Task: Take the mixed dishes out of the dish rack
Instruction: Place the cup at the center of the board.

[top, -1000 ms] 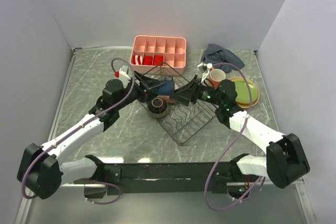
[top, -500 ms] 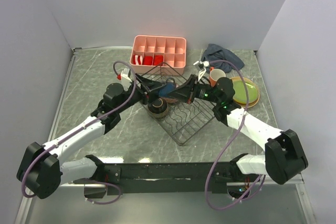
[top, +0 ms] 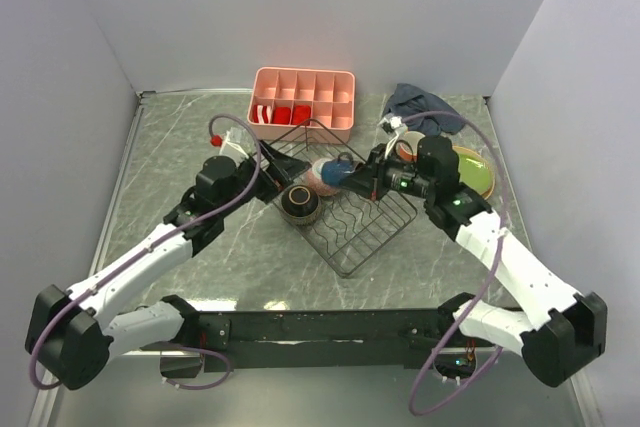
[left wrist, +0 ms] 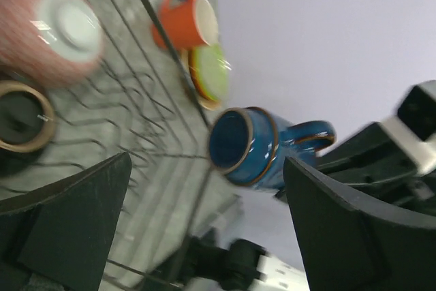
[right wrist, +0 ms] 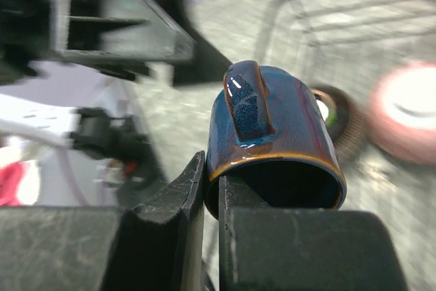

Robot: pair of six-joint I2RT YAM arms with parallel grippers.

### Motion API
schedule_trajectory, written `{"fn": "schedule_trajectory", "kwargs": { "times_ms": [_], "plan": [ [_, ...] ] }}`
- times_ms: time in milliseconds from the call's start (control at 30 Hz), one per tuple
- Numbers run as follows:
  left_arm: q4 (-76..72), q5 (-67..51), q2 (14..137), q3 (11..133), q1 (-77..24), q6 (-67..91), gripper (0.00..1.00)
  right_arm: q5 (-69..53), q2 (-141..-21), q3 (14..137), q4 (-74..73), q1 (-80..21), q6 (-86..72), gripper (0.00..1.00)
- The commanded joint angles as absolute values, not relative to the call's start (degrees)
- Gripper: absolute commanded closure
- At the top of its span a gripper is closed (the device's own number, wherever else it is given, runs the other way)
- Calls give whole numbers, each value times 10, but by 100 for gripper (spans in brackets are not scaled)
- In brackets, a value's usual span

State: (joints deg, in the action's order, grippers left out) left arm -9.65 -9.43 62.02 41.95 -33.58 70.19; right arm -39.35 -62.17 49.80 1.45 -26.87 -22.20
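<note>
My right gripper (top: 358, 179) is shut on the rim of the small dark-blue cup (top: 341, 169), one finger inside and one outside (right wrist: 212, 175), and holds it above the black wire dish rack (top: 352, 219). The cup (right wrist: 279, 134) also shows in the left wrist view (left wrist: 248, 146). My left gripper (top: 272, 162) is open and empty (left wrist: 206, 168) at the rack's left corner, facing the cup. The pinkish speckled bowl (top: 322, 177) and the dark-brown bowl (top: 299, 203) sit in the rack. The orange mug (top: 406, 147) and the stacked plates (top: 476, 175), lime green on top, stand right of the rack.
A pink compartment tray (top: 303, 102) with red-white items stands behind the rack. A dark cloth (top: 420, 105) lies at the back right. Grey walls close in the table on three sides.
My right gripper has lifted the blue cup out of the rack and drawn back to the right. My left gripper has pulled back a little to the left, still open.
</note>
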Motion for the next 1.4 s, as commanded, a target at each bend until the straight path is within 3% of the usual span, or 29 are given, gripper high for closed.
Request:
{"fn": "schedule_trajectory", "kwargs": {
  "times_ms": [0, 300, 433, 833, 1367],
  "plan": [
    [23, 25, 570, 474, -335, 524, 0, -246, -569, 590, -224, -259, -99, 100],
    [78, 264, 471, 432, -335, 325, 1, 21, -577, 696, -466, -237, -30, 100],
    [48, 330, 441, 401, -334, 252, 1, 67, -602, 722, -517, -194, -18, 100],
    [22, 360, 445, 366, -335, 207, 1, 75, -730, 735, -545, -87, -38, 100],
    [35, 354, 425, 369, -334, 207, 1, 52, -796, 605, -482, 97, -99, 100]
  ]
}}
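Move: The right hand already holds the blue cup above the rack. The bare spot on the near side of the stacked plates lies about 31 cm to its right, level ahead, and some 24 cm below. The plates are roughly 15 cm ahead and 32 cm right, the orange mug 19 cm ahead and 18 right, the pink bowl 9 cm ahead and 6 left. From the empty left hand the spot is about 43 cm right and 2 cm back. Fingers tipping down, the right hand carries the cup 30 cm right, 18 down, towards bare spot; left withdraws leftward. ##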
